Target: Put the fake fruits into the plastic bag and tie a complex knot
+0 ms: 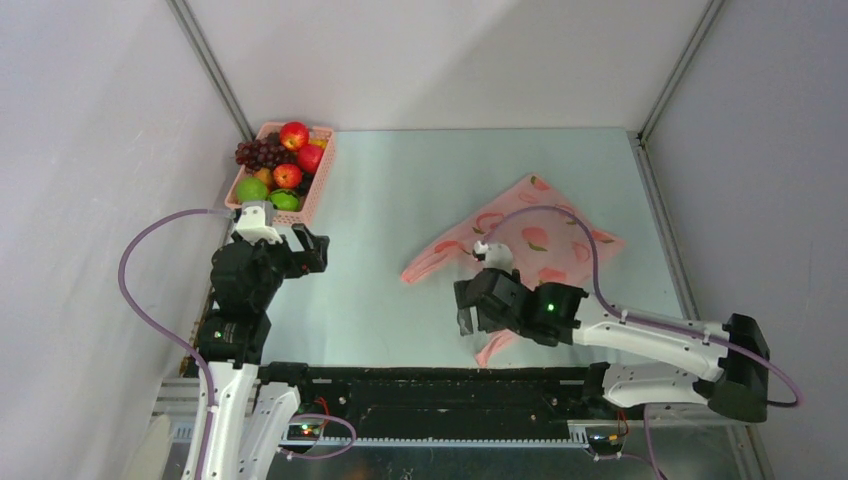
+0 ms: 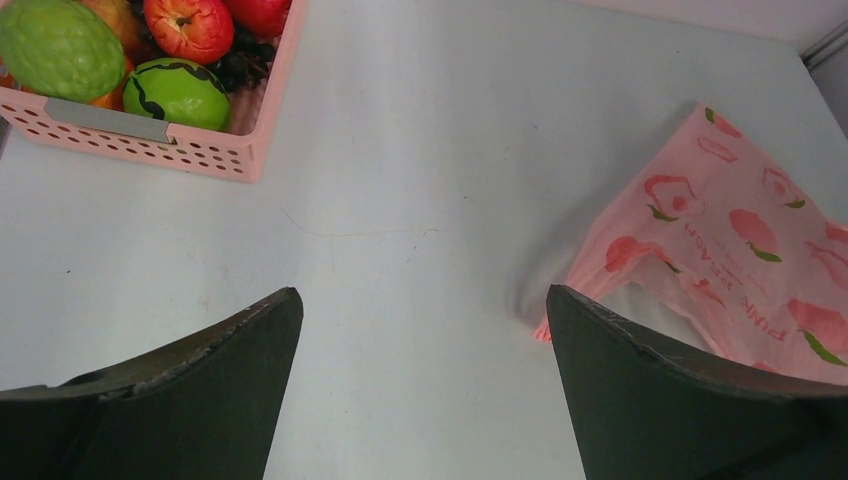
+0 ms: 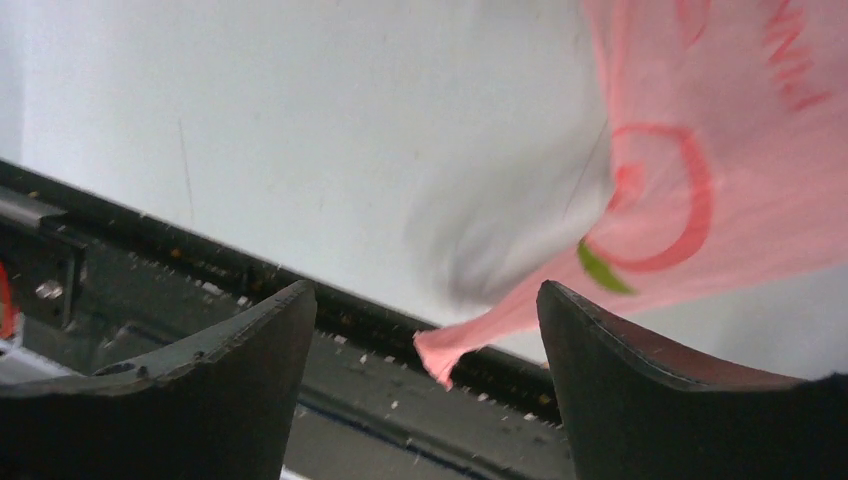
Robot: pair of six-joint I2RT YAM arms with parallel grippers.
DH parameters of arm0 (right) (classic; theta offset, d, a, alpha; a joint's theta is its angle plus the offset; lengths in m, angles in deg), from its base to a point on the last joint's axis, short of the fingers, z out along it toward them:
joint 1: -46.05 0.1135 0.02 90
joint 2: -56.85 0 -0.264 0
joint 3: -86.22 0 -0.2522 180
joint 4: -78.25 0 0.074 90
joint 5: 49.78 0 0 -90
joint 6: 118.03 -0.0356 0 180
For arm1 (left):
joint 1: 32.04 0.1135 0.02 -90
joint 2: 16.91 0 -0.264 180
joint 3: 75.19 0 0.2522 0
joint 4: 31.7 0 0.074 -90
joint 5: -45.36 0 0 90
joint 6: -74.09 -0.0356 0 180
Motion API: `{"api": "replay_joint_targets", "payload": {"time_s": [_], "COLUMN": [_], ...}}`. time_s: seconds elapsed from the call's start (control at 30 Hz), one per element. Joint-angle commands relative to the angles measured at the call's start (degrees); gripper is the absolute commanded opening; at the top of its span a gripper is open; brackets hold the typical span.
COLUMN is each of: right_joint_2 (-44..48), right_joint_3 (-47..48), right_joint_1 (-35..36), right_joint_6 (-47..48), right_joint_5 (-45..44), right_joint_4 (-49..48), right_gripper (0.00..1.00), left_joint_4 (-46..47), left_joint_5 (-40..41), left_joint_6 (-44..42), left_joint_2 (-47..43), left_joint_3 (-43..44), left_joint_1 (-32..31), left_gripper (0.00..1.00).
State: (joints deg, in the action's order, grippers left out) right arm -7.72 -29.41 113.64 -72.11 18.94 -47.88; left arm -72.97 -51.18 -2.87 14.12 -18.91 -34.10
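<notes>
The fake fruits (image 1: 280,160), red and green apples plus a dark grape bunch, lie heaped in a pink lattice basket (image 1: 318,185) at the far left. The left wrist view shows a red apple (image 2: 188,25) and green fruits (image 2: 60,45) over the basket wall (image 2: 150,145). The pink plastic bag (image 1: 540,235) with peach prints lies flat on the table at centre right. My left gripper (image 1: 310,250) (image 2: 420,292) hovers open in front of the basket, holding nothing. My right gripper (image 1: 470,315) (image 3: 425,287) is open at the bag's near end. A loose tip of the bag (image 3: 450,350) lies below its fingers, touching neither.
A black rail (image 1: 450,385) (image 3: 200,270) runs along the table's near edge, right below the right gripper. Grey enclosure walls stand close on the left, right and back. Bare table (image 1: 400,200) lies between basket and bag.
</notes>
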Motion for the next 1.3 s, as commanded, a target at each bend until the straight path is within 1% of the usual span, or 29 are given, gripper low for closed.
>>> {"api": "replay_joint_targets", "payload": {"time_s": [0.0, 0.17, 0.3, 0.37, 0.47, 0.53, 0.63, 0.7, 0.77, 0.9, 1.13, 1.17, 1.2, 1.23, 1.27], "right_joint_2": [-5.89, -12.18, -16.35, -18.26, -21.02, -23.02, -26.9, -28.56, -29.52, -31.08, -34.58, -34.83, -35.36, -35.53, -35.64], "right_joint_3": [7.09, 7.88, 7.92, 7.92, 8.06, 8.52, 9.85, 10.19, 10.28, 10.28, 10.28, 10.29, 10.3, 10.25, 10.22], "right_joint_1": [-4.56, -15.46, -21.63, -22.58, -22.69, -22.79, -23.57, -24.2, -24.77, -25.12, -25.32, -25.32, -25.41, -25.51, -25.59], "right_joint_6": [11.65, 19.75, 23.62, 25.41, 27.05, 27.25, 26.99, 26.22, 25.64, 25.31, 26.49, 26.72, 26.87, 27.05, 27.17], "right_joint_5": [-7.72, -4.38, 0.6, 1.95, 3.23, 2.95, 0.9, -1.49, -2.82, -5.76, -3.07, -2.58, -1.91, -1.57, -0.67], "right_joint_4": [1.8, -4.76, -10.68, -13.99, -18.72, -20.12, -20.6, -20.74, -20.78, -20.41, -21.46, -21.77, -21.93, -22.23, -22.3], "right_gripper": [0.86, 0.79, 0.71, 0.69, 0.69, 0.69, 0.68, 0.62, 0.58, 0.54, 0.5, 0.48, 0.43, 0.41, 0.33], "left_joint_4": [2.35, 2.32, 2.53, 2.57, 2.47, 2.49, 2.56, 2.71, 2.68, 2.64, 2.65, 2.66, 2.65, 2.7, 2.67], "left_joint_5": [-1.56, -1.47, -2.41, -2.6, -2.73, -2.64, -2.9, -3.16, -3.3, -3.33, -3.36, -3.38, -3.38, -3.38, -3.41], "left_joint_6": [0.26, 0.23, 0.4, 0.41, 0.41, 0.45, 0.57, 0.7, 0.73, 0.67, 0.67, 0.67, 0.67, 0.67, 0.67], "left_joint_2": [-0.32, -0.12, 0.23, 0.38, 0.44, 0.39, 0.35, 0.47, 0.56, 0.46, 0.35, 0.35, 0.35, 0.4, 0.42], "left_joint_3": [-0.29, -0.39, -0.36, -0.4, -0.37, -0.37, -0.45, -0.55, -0.5, -0.49, -0.53, -0.52, -0.51, -0.51, -0.51], "left_joint_1": [0.35, 0.31, 0.35, 0.31, 0.31, 0.31, 0.31, 0.26, 0.29, 0.22, 0.22, 0.22, 0.22, 0.22, 0.22], "left_gripper": [0.99, 0.99, 0.99, 0.99, 1.0, 1.0, 0.99, 0.99, 0.99, 0.99, 0.99, 0.99, 0.99, 1.0, 0.99]}}
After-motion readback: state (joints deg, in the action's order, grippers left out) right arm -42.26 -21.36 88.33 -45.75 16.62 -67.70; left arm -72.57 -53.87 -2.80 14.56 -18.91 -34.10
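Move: My right hand hangs over the near handle of the plastic bag, its tip some 2 cm back, 3 cm right and 11 cm below. The mouth edge between the handles, which I go for, lies about 17 cm ahead, 4 cm right and 11 cm down; the far handle's tip is 17 cm ahead and 9 cm left, flat on the table. From my idle left hand that mouth edge is roughly 7 cm ahead, 28 cm right and 23 cm lower. I swing my right hand forward about 17 cm, away from the near handle and in over the bag, edging right a little, then sink about 10 cm onto the mouth edge between the handles. On the way my wrist rolls some 20 degrees so the fingers point more steeply down, and they narrow from wide to around half open, tips coming to touch the film without shutting. ##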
